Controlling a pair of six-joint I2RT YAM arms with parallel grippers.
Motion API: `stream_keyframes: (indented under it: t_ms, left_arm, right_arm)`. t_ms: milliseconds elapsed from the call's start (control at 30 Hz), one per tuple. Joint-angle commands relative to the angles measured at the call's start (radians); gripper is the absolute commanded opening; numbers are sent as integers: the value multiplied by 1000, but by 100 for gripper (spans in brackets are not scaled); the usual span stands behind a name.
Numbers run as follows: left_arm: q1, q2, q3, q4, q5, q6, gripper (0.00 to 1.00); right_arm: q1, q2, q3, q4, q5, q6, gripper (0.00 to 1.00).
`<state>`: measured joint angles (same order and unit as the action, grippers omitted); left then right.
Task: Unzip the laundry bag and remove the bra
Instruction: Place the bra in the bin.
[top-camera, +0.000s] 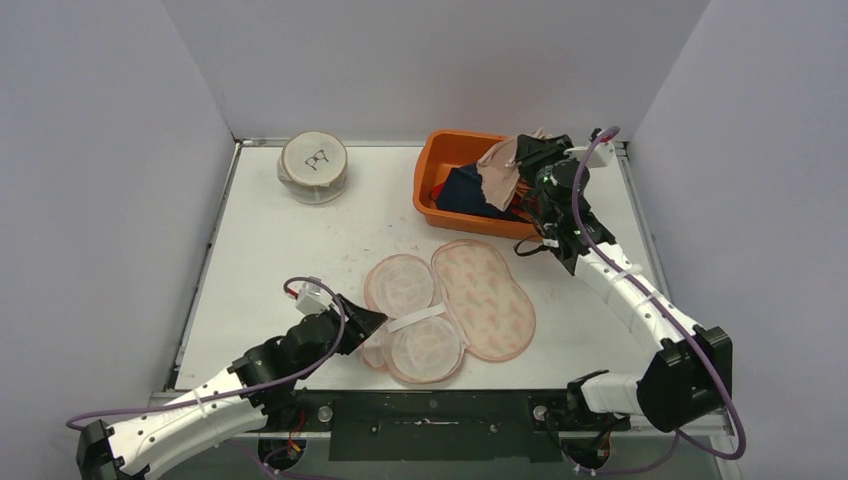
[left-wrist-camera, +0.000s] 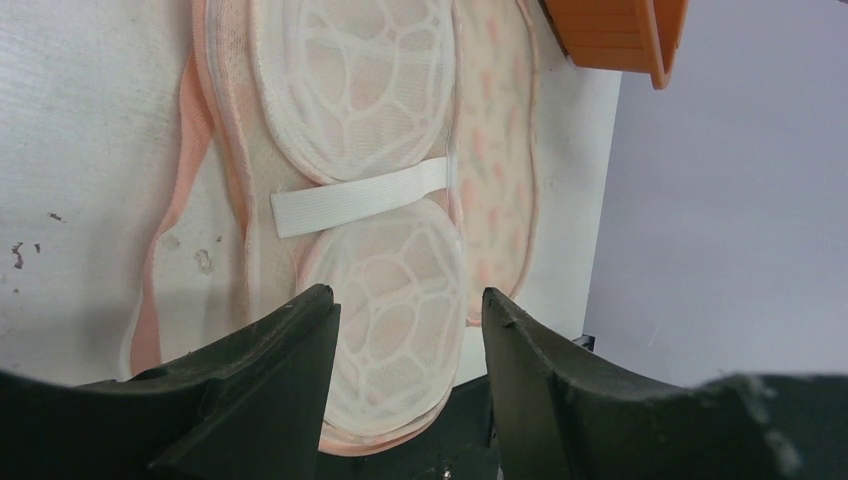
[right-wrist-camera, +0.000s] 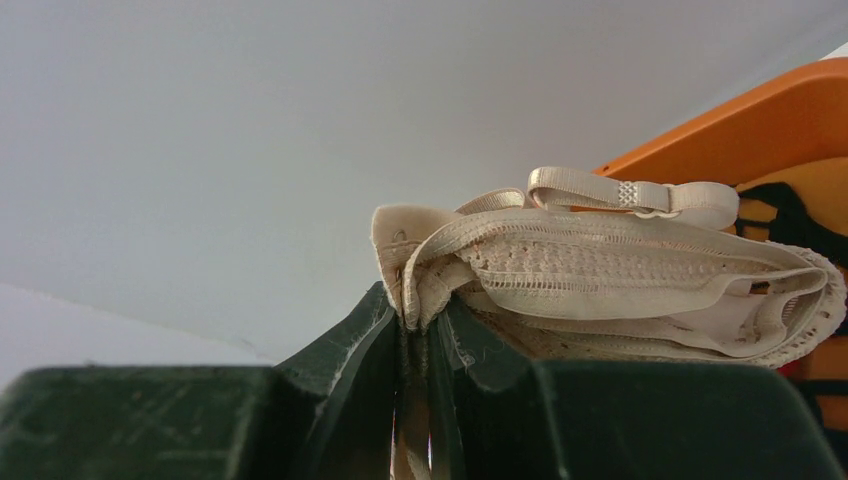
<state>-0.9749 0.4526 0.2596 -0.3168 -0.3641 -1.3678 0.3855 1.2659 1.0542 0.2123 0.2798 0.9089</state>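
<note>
The laundry bag (top-camera: 485, 300) is a pink mesh clamshell lying unzipped and spread flat on the table, its two white domed cups (top-camera: 402, 284) held by a white elastic strap (left-wrist-camera: 360, 195). No bra shows inside the bag. My left gripper (top-camera: 368, 320) hovers open at the bag's near left edge, and in the left wrist view (left-wrist-camera: 410, 308) the lower cup (left-wrist-camera: 395, 310) lies between its fingers, untouched. My right gripper (top-camera: 522, 158) is raised over the orange bin and is shut on the beige bra (top-camera: 503, 172), with a bunched edge of the bra (right-wrist-camera: 600, 265) pinched in the jaws (right-wrist-camera: 420, 318).
An orange bin (top-camera: 432, 165) at the back right holds dark clothes (top-camera: 468, 190); its rim also shows in the wrist views (left-wrist-camera: 655, 40) (right-wrist-camera: 740, 115). A round white lidded container (top-camera: 314, 167) stands at the back left. Grey walls enclose the table on three sides.
</note>
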Motion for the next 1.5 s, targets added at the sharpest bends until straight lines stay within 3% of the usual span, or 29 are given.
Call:
stream_keyframes:
  t_ms: [0,200,467,833,1167,1300,1467]
  left_arm:
    - [11,25,5,102,-20,6,52]
    - [27,61,-27,164,-12,-2,52]
    - [77,91,-31,194,16,20,52]
    - [120,118,-36,218,63,37,52]
    - [131,160,-42,254,98,28,52]
    - [132,178,-63,288,115,15,52]
    - [132,199,-75,303,132,6,52]
  right_arm:
    - [-27,75,10,228,54,37,5]
    - [-59,203,52,301,81,34,5]
    - [-114,371,61,422,14,163,5]
    - [-97,472,94,471,29,127,5]
    - [-100,510,18,474,1,149,6]
    - [-104,498,-14,458,-35,133,21]
    - [-103,451,-56,430,-84,74,57]
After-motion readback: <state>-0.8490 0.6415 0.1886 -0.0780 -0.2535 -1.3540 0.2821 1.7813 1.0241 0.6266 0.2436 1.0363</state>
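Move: The bin's middle lies some 10 cm ahead of the right hand, level with it sideways and about 28 cm below; the bra already hangs from these fingers. In the bin, the navy cloth is some 8 cm ahead, 4 cm left. The opened laundry bag lies about 19 cm back and 11 cm left, 34 cm down. From the left hand the bin is roughly 36 cm ahead, 25 cm right, 5 cm lower. The right hand lowers the bra about 15 cm, also 10 cm forward, into the bin, then opens its fingers. ##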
